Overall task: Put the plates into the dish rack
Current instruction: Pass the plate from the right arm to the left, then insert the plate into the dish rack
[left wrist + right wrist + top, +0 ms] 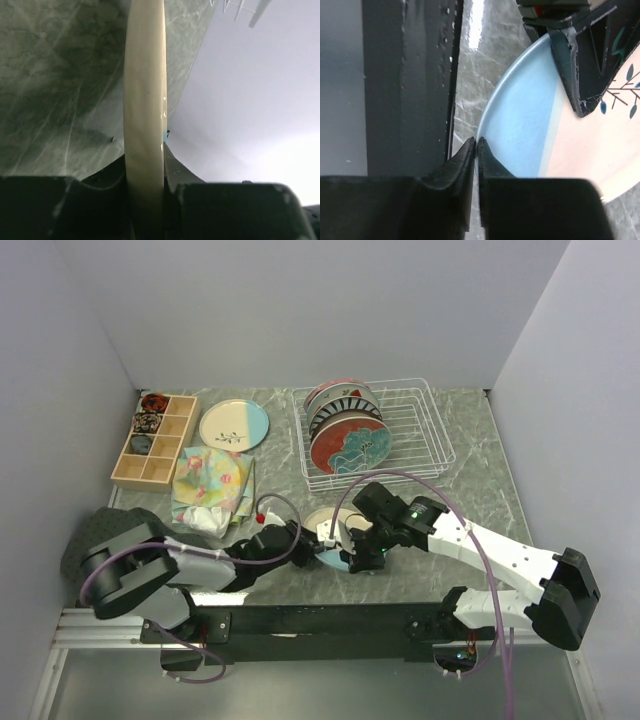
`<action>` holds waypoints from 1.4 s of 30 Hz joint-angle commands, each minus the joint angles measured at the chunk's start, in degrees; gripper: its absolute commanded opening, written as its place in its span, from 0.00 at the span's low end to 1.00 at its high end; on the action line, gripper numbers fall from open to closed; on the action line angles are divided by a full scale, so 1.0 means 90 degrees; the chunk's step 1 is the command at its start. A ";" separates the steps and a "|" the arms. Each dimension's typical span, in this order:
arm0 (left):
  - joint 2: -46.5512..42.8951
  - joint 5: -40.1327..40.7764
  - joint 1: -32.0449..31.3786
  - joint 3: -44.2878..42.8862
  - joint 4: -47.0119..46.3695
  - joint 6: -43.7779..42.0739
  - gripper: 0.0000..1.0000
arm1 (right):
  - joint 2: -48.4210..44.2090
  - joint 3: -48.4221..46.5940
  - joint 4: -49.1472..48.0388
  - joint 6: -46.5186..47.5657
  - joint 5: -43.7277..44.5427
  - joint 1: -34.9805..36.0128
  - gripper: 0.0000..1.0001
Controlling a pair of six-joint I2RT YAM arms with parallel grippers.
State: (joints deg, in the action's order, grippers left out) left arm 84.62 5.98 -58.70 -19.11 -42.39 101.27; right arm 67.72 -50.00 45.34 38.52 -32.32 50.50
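Observation:
A cream-and-blue plate (326, 524) with a leaf sprig lies tilted at the near middle of the table. My left gripper (314, 540) is shut on its left rim. In the left wrist view the cream plate edge (145, 90) stands edge-on between the jaws of the left gripper (145, 161). My right gripper (353, 558) is shut, its tips (476, 142) touching the blue rim of the plate (530, 115) from the near right. The dish rack (415, 430) stands at the back right, with several plates (345, 428) upright in its left half.
Another cream-and-blue plate (233, 425) lies flat left of the rack. A wooden compartmented box (155, 440) sits at the far left, with a floral cloth (212, 480) beside it. The black front rail (405, 80) runs just beside the right gripper.

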 commanded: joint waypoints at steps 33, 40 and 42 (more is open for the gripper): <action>-0.2625 -0.1190 0.0808 -0.6126 0.7024 -1.3213 0.01 | -0.2564 0.0213 -0.0663 -0.1116 -0.0169 -0.3980 0.87; -0.1971 -0.2176 0.1462 -0.7182 0.7385 -1.3928 0.01 | -0.2447 0.0253 -0.0722 -0.1136 -0.0042 -0.3980 0.87; -0.1766 -0.2265 0.1629 -0.7446 0.7502 -1.4016 0.01 | -0.2418 0.0262 -0.0741 -0.1136 -0.0023 -0.3980 0.87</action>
State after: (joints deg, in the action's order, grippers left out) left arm 68.20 -8.47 -46.24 -78.43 30.48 -18.72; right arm 45.52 -48.29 41.08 29.19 -33.34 15.07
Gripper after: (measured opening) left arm 0.214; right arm 0.869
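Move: Both hands already pinch the cream-and-blue plate: its middle lies about 3 cm ahead of the left hand, 5 cm to its right and 2 cm lower, and some 6 cm ahead of the right hand, 3 cm left and 4 cm lower. From the left hand, the dish rack's middle is roughly 30 cm ahead and 14 cm right, slightly lower; the flower plate standing there is about 26 cm ahead, 9 cm right, level in height. The patterned cloth lies some 17 cm ahead, 25 cm left, 7 cm lower. The right hand opens wide to let go of the blue rim, then draws off about 10 cm forward and 10 cm right while rising some 9 cm and turning about 40 degrees clockwise. The left hand keeps its pinch and takes the plate first about 6 cm left and slightly back, then steeply up some 25 cm, rolling well over 90 degrees about its own fingers (clockwise seen from behind the hand), and late in the climb swings forward to finish high above the table, still short of the rack. ##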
